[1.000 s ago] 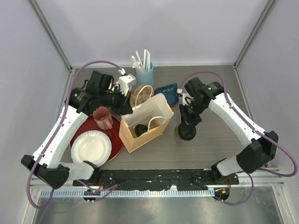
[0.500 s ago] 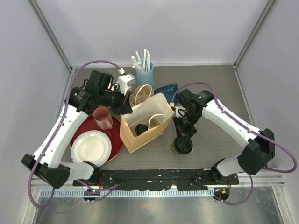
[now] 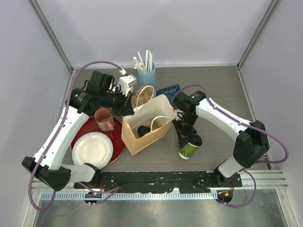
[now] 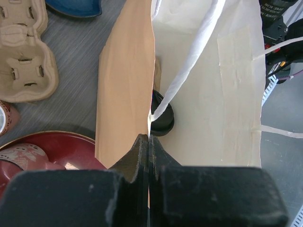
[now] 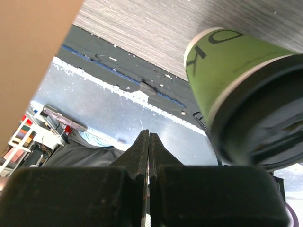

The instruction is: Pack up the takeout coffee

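A kraft paper bag (image 3: 144,125) stands open mid-table, white inside (image 4: 213,94). My left gripper (image 3: 129,108) is shut on the bag's back-left rim; in the left wrist view the paper edge runs straight into the closed jaws (image 4: 149,138). A black-lidded takeout coffee cup (image 3: 143,131) sits on the bag's floor (image 4: 162,120). The green takeout coffee cup (image 3: 189,149) lies tipped over right of the bag, lid toward my right gripper (image 3: 185,135). In the right wrist view that gripper (image 5: 149,135) is shut with nothing between its fingers, and the green cup (image 5: 227,61) is close on its right.
A red plate (image 3: 117,142) carries a white paper plate (image 3: 92,150) and a pink mug (image 3: 104,119) left of the bag. Behind the bag are a cardboard cup carrier (image 3: 143,94), a blue pouch (image 3: 169,93) and a blue holder of straws (image 3: 147,75). The table's near edge lies just past the green cup.
My right arm has swung toward the near edge and closer to the bag. The green cup went with it and has gone from upright to tipped over. The left arm has stayed put.
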Action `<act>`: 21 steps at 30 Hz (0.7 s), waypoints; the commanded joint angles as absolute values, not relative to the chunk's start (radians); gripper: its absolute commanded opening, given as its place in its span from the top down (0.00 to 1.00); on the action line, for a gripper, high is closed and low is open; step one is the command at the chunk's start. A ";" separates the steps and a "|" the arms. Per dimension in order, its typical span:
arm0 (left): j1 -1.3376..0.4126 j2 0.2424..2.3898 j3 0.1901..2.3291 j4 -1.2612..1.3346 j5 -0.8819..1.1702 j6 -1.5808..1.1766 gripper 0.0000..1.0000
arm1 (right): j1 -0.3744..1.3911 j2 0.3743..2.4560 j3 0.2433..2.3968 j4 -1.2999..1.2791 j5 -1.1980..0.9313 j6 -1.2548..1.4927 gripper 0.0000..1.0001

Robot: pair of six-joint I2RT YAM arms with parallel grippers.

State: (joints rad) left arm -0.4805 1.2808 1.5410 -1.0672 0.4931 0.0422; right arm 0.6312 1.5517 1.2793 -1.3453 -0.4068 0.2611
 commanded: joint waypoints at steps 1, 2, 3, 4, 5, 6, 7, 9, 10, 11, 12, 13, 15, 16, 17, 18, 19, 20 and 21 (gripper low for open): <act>-0.469 1.255 1.572 -1.051 0.523 0.054 1.00 | 0.635 1.552 1.371 -1.506 -0.368 0.256 0.99; -0.468 1.255 1.571 -1.049 0.523 0.054 1.00 | 0.635 1.554 1.409 -1.505 -0.373 0.256 0.99; -0.466 1.253 1.571 -1.048 0.525 0.054 1.00 | 0.635 1.552 1.423 -1.505 -0.370 0.262 0.99; -0.468 1.256 1.569 -1.048 0.525 0.054 1.00 | 0.637 1.552 1.431 -1.505 -0.365 0.271 0.99; -0.465 1.255 1.569 -1.043 0.526 0.051 1.00 | 0.640 1.545 1.443 -1.503 -0.362 0.270 0.99; -0.466 1.256 1.569 -1.040 0.526 0.051 1.00 | 0.640 1.540 1.454 -1.503 -0.354 0.265 0.99; -0.465 1.255 1.569 -1.042 0.531 0.049 1.00 | 0.637 1.537 1.492 -1.503 -0.310 0.267 0.94; -0.463 1.255 1.569 -1.042 0.532 0.048 1.00 | 0.605 1.534 1.549 -1.502 -0.261 0.278 0.52; -0.465 1.253 1.569 -1.042 0.532 0.048 1.00 | 0.586 1.534 1.580 -1.497 -0.229 0.311 0.28; -0.465 1.252 1.569 -1.042 0.529 0.046 1.00 | 0.562 1.532 1.627 -1.488 -0.119 0.327 0.23; -0.465 1.249 1.568 -1.040 0.529 0.045 1.00 | 0.540 1.516 1.638 -1.470 -0.071 0.333 0.18; -0.463 1.247 1.562 -1.039 0.529 0.043 1.00 | 0.491 1.491 1.640 -1.398 -0.027 0.337 0.16; -0.465 1.243 1.551 -1.025 0.526 0.043 1.00 | 0.427 1.442 1.597 -1.297 0.064 0.368 0.15; -0.463 1.243 1.542 -1.025 0.525 0.035 1.00 | 0.347 1.380 1.539 -1.190 0.078 0.389 0.15; -0.463 1.243 1.539 -1.023 0.525 0.035 1.00 | 0.318 1.352 1.507 -1.143 0.087 0.417 0.14; -0.462 1.241 1.536 -1.022 0.525 0.035 1.00 | 0.295 1.321 1.474 -1.105 0.176 0.426 0.14; -0.462 1.238 1.528 -1.022 0.522 0.038 1.00 | 0.288 1.278 1.409 -1.060 0.249 0.442 0.14; -0.462 1.236 1.523 -1.017 0.509 0.038 1.00 | 0.284 1.260 1.378 -1.052 0.309 0.457 0.14; -0.463 1.233 1.520 -1.014 0.503 0.038 1.00 | 0.282 1.246 1.346 -1.046 0.410 0.498 0.13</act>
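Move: The green coffee cup with its black lid is tipped beside the right hand's shut fingers, its middle about 5 cm to their right, 2 cm ahead and 2 cm lower. The bag's middle is roughly 16 cm left of that hand, 8 cm ahead and a little lower; the blue pouch lies some 27 cm ahead, 5 cm left and 9 cm down. From the left hand the cup is about 31 cm right, 8 cm back and 17 cm below. The tipped cup is left behind as the right hand backs off: the hand first eases forward and up with shut fingers, then swings quickly out to the right while still going forward, ending about 15 cm forward, 11 cm right and 8 cm higher. On the way the fingers spread wide, and the wrist turns about 50 degrees, fingertips swinging forward and the hand turning clockwise. ##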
